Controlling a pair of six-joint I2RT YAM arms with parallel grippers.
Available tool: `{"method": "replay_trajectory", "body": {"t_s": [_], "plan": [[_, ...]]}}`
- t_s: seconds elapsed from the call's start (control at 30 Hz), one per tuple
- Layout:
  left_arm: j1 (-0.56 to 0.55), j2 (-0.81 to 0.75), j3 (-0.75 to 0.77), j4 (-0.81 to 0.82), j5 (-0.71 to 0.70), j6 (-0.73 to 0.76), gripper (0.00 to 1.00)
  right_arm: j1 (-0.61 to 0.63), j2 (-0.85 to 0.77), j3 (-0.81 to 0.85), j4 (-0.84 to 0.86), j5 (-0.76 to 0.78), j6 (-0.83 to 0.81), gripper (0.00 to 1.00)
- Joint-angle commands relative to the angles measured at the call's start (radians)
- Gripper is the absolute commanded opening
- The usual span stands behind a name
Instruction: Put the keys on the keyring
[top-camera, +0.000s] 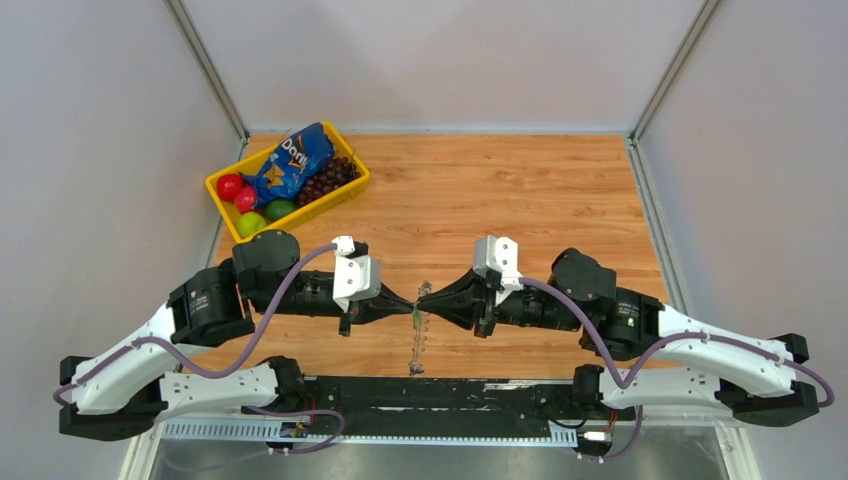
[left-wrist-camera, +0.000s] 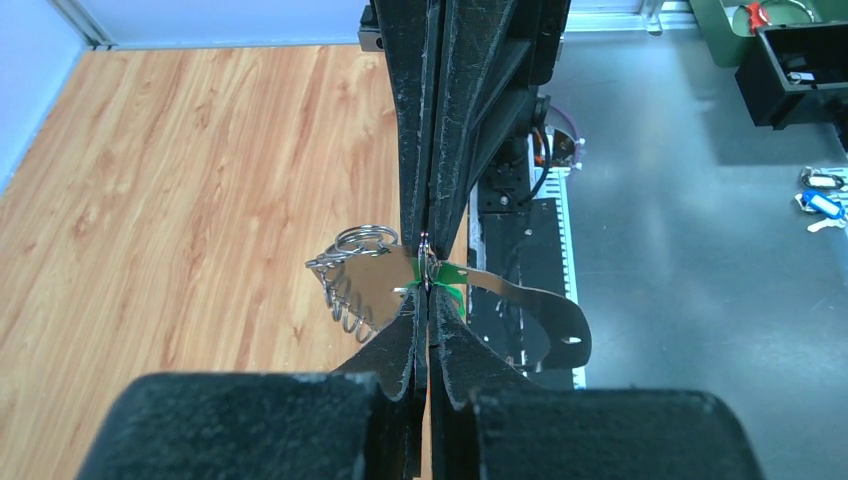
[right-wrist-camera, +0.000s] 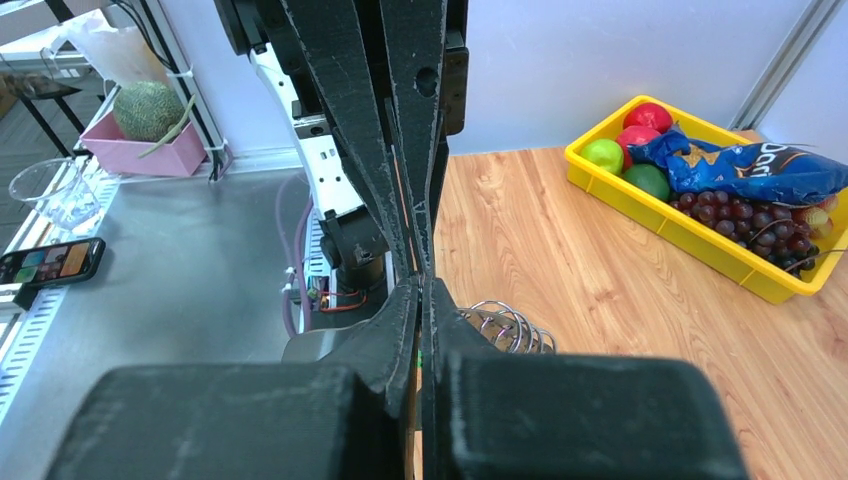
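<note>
My two grippers meet tip to tip above the middle of the wooden table. The left gripper (top-camera: 408, 301) (left-wrist-camera: 428, 296) is shut, and the bright green tag (left-wrist-camera: 452, 276) of the keys (top-camera: 415, 317) shows on both sides of its tips. The keyring's shiny metal plate (left-wrist-camera: 545, 315) curves away to the right of the tag. The right gripper (top-camera: 424, 298) (right-wrist-camera: 421, 285) is shut on the thin keyring, which is seen edge-on. The keyring's fringe of small silver rings (left-wrist-camera: 350, 290) (right-wrist-camera: 510, 325) sticks out to one side. In the top view it hangs down (top-camera: 416, 350).
A yellow bin (top-camera: 320, 205) (right-wrist-camera: 690, 240) at the back left holds a blue chip bag (top-camera: 292, 160), grapes and round fruit. Past the table's near edge lies a grey metal bench with a phone (right-wrist-camera: 50, 262), a pink tub (right-wrist-camera: 150, 145) and blue-tagged keys (left-wrist-camera: 822, 200).
</note>
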Motion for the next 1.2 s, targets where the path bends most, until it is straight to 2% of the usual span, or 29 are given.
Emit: {"method": "replay_trajectory", "body": {"t_s": [0.0,0.4,0.57,0.7,1.17], "plan": [[0.001,-0.009,-0.007,0.044,0.013,-0.007,0.00,0.004,-0.052,-0.043,0.206,0.028,0.021,0.00],[0.001,-0.020,-0.017,0.071,0.018,-0.007,0.01,0.004,-0.075,-0.137,0.422,0.043,0.078,0.00],[0.001,-0.024,-0.020,0.077,0.017,-0.008,0.03,0.004,-0.075,-0.156,0.461,0.058,0.079,0.00],[0.001,-0.036,-0.027,0.088,0.018,-0.008,0.13,0.005,-0.069,-0.166,0.488,0.063,0.077,0.00],[0.001,-0.047,-0.034,0.110,0.015,-0.010,0.23,0.005,-0.040,-0.187,0.568,0.064,0.083,0.00]]}}
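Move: The green-tagged key sits right at the left fingertips, its tag about 1 cm back, 2 cm to the right and 1 cm below the left hand. The crescent keyring's middle lies some 3 cm back, 2 cm right and 3 cm below that hand; its coiled end is about 2 cm ahead, 2 cm right and 1 cm lower. From the right hand, which already pinches the ring, the tag is roughly 1 cm back, 1 cm left and 2 cm down. Upward goes the right hand, about 4 cm and about 1 cm forward late on, its left-pointing fingertips tilting up by some 20 degrees while they keep their pinch on the ring above the green tag. The left hand rises only 1.5 cm, still shut at first, then opens its fingers about a fifth, letting go of the key at its tips. ##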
